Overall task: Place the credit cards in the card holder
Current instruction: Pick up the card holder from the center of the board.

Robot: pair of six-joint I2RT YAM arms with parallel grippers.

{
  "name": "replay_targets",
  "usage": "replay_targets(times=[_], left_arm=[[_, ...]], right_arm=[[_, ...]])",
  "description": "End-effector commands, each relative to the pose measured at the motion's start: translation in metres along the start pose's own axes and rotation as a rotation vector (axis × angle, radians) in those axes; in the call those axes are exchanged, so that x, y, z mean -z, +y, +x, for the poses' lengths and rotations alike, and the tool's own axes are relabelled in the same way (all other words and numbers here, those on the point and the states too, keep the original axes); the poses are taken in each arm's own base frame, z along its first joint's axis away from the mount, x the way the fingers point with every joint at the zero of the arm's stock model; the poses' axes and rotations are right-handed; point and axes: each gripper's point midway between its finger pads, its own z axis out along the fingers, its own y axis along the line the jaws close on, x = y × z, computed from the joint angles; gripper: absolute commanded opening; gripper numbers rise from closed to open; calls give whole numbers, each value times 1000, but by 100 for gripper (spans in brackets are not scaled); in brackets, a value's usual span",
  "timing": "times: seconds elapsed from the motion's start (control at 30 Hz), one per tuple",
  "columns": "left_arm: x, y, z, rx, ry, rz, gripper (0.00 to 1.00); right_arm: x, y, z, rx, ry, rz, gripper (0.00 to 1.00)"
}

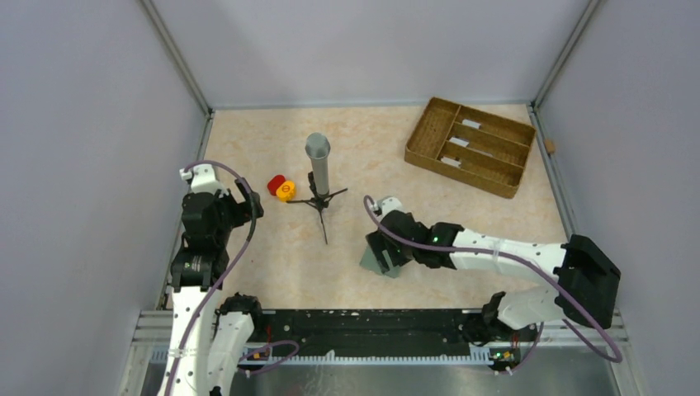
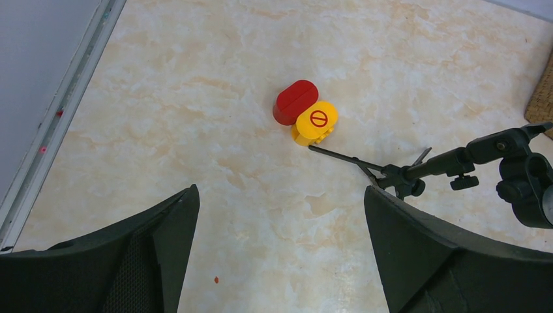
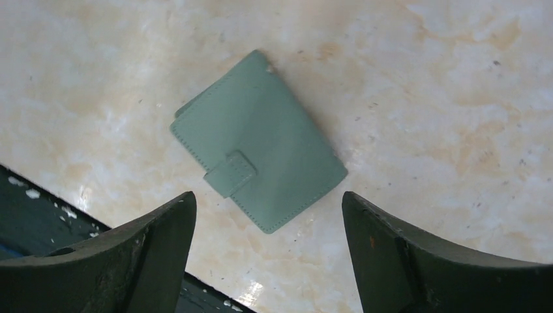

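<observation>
The card holder (image 3: 261,140) is a grey-green wallet lying flat and folded shut on the marble table, its small tab (image 3: 229,174) closed. My right gripper (image 3: 267,199) hovers open just above its near corner, with nothing between the fingers. In the top view the gripper (image 1: 381,247) covers most of the wallet (image 1: 373,264). Three silvery-grey credit cards (image 1: 470,124) lie in the compartments of the brown tray (image 1: 503,161) at the back right. My left gripper (image 2: 280,190) stands open over bare table at the left, far from the wallet; in the top view the gripper (image 1: 244,206) is beside the left wall.
A small black tripod carrying a grey tube (image 1: 319,165) stands mid-table, with a red piece (image 2: 295,101) and a yellow piece (image 2: 315,121) touching beside it. Grey walls enclose three sides. A black rail (image 1: 371,322) runs along the near edge, close in front of the wallet.
</observation>
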Motion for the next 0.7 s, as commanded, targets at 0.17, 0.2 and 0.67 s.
replay_targets(times=[0.17, 0.2, 0.67], left_arm=[[-3, -3, -4, -22, -23, 21, 99], [-3, -3, -4, -21, -22, 22, 99], [-1, -17, 6, -34, 18, 104, 99]], right_arm=[[-15, 45, 3, 435, -64, -36, 77], [-17, 47, 5, 459, -67, -34, 77], [-55, 34, 23, 692, -37, 231, 45]])
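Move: The card holder lies flat on the board just off the right fingertips, roughly 3 cm ahead, 3 cm left and 6 cm below the right hand. From that hand the mic stand is about 16 cm ahead and 18 cm left, its middle some 4 cm higher; the toy blocks sit about 20 cm ahead, 28 cm left and 5 cm below. From the left hand the holder is some 27 cm right, 4 cm back and 22 cm below. The right fingers come down around the holder's flap side, one at its edge and the other over its face, partly closing from wide to about half open. The hand sinks some 5 cm and goes 5 cm left, first also easing back 3 cm, then about 1 cm forward again, while the wrist turns about 25 degrees counter-clockwise and rolls its left side down. ##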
